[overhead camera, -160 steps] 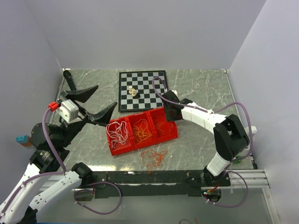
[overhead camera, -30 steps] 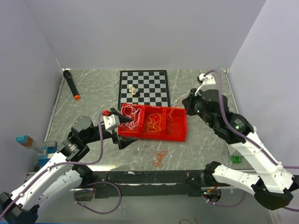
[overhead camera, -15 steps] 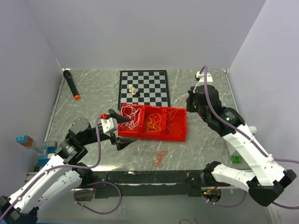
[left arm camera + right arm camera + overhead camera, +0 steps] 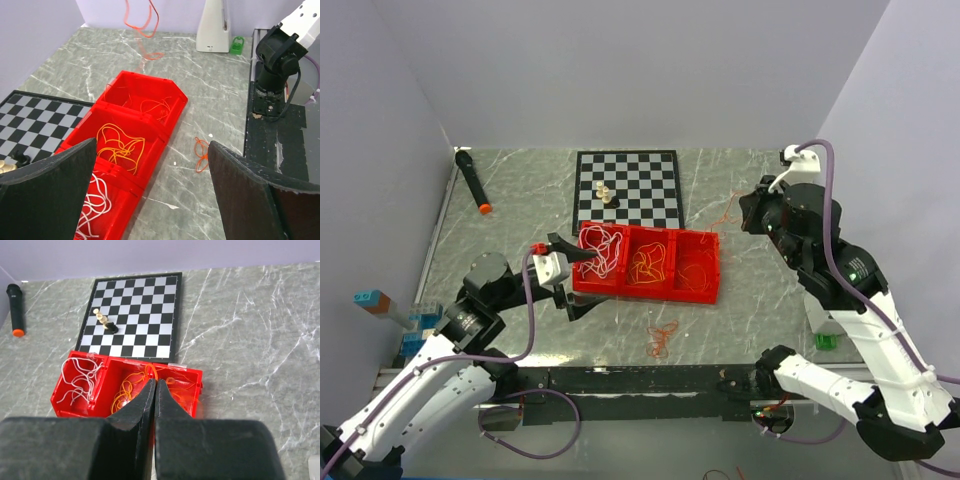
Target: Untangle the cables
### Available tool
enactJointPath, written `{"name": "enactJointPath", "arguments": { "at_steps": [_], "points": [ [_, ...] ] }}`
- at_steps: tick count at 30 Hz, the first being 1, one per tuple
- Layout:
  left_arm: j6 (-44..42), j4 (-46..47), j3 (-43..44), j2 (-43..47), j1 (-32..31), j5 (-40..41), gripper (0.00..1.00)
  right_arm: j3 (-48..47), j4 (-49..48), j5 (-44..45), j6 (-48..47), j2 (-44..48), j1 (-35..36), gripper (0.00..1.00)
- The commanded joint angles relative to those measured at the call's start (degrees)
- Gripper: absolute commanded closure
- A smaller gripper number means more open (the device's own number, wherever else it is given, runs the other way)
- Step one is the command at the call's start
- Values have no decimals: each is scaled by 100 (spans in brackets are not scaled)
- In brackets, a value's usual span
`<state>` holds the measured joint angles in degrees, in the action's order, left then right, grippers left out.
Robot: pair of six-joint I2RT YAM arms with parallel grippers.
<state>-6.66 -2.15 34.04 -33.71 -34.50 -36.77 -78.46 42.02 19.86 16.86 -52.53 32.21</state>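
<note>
A red three-bin tray [image 4: 710, 292] holds white cables [image 4: 601, 247] in its left bin, yellow-orange cables [image 4: 650, 262] in the middle and red-orange ones [image 4: 696, 270] on the right. More red-orange cables [image 4: 662, 338] lie loose on the table in front of it. My right gripper [image 4: 744, 214] hangs above the tray's right end, shut on a red-orange cable [image 4: 142, 20] that dangles from it. In the right wrist view a loop of that cable shows at the tip of the right gripper [image 4: 156, 381]. My left gripper [image 4: 570, 276] stands open, its fingers straddling the tray's left end. Nothing sits between the fingers of the left gripper [image 4: 150, 145].
A chessboard [image 4: 640, 190] with a few pieces [image 4: 605, 195] lies behind the tray. A black marker with an orange tip [image 4: 472, 180] lies at the far left. Coloured blocks [image 4: 380, 303] sit by the left edge. A small green object [image 4: 827, 340] is at the right.
My right gripper has risen and swung right, away from the tray, drawing the red-orange cable up with it. The left gripper has come down and stays open.
</note>
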Motion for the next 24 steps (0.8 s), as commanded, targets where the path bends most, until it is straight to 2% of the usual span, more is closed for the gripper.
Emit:
{"name": "enactJointPath", "arguments": {
  "at_steps": [1,16,24],
  "points": [
    [-91,-31,287,76,66,-5,3,49,17,-131,10,-38,-57,100],
    [-20,-22,278,181,128,-32,3,550,-255,-316,54,-292,-171,100],
    [15,-39,278,207,163,-58,3,1472,-616,-193,291,-854,-232,100]
  ]
}}
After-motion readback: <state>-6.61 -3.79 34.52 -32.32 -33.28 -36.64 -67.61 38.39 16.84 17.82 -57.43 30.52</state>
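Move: The right hand, already pinching an orange cable, is going to the tray's right compartment, roughly 9 cm ahead, 3 cm to its left and 35 cm below. At much the same depth, the yellow cable in the middle compartment lies about 8 cm ahead and 13 cm left; the loose orange cable on the table is some 10 cm back and 11 cm left. The right compartment is about 17 cm ahead of the left hand, 17 cm to its right and 25 cm below. Downward, slowly at first and then faster, the right hand sinks about 9 cm towards the tray's right compartment, easing a couple of centimetres forward and slightly left as its fingers tip some 10 degrees further down. The shut fingertips keep their pinch on the orange cable, lowering the hanging strands over that compartment. ##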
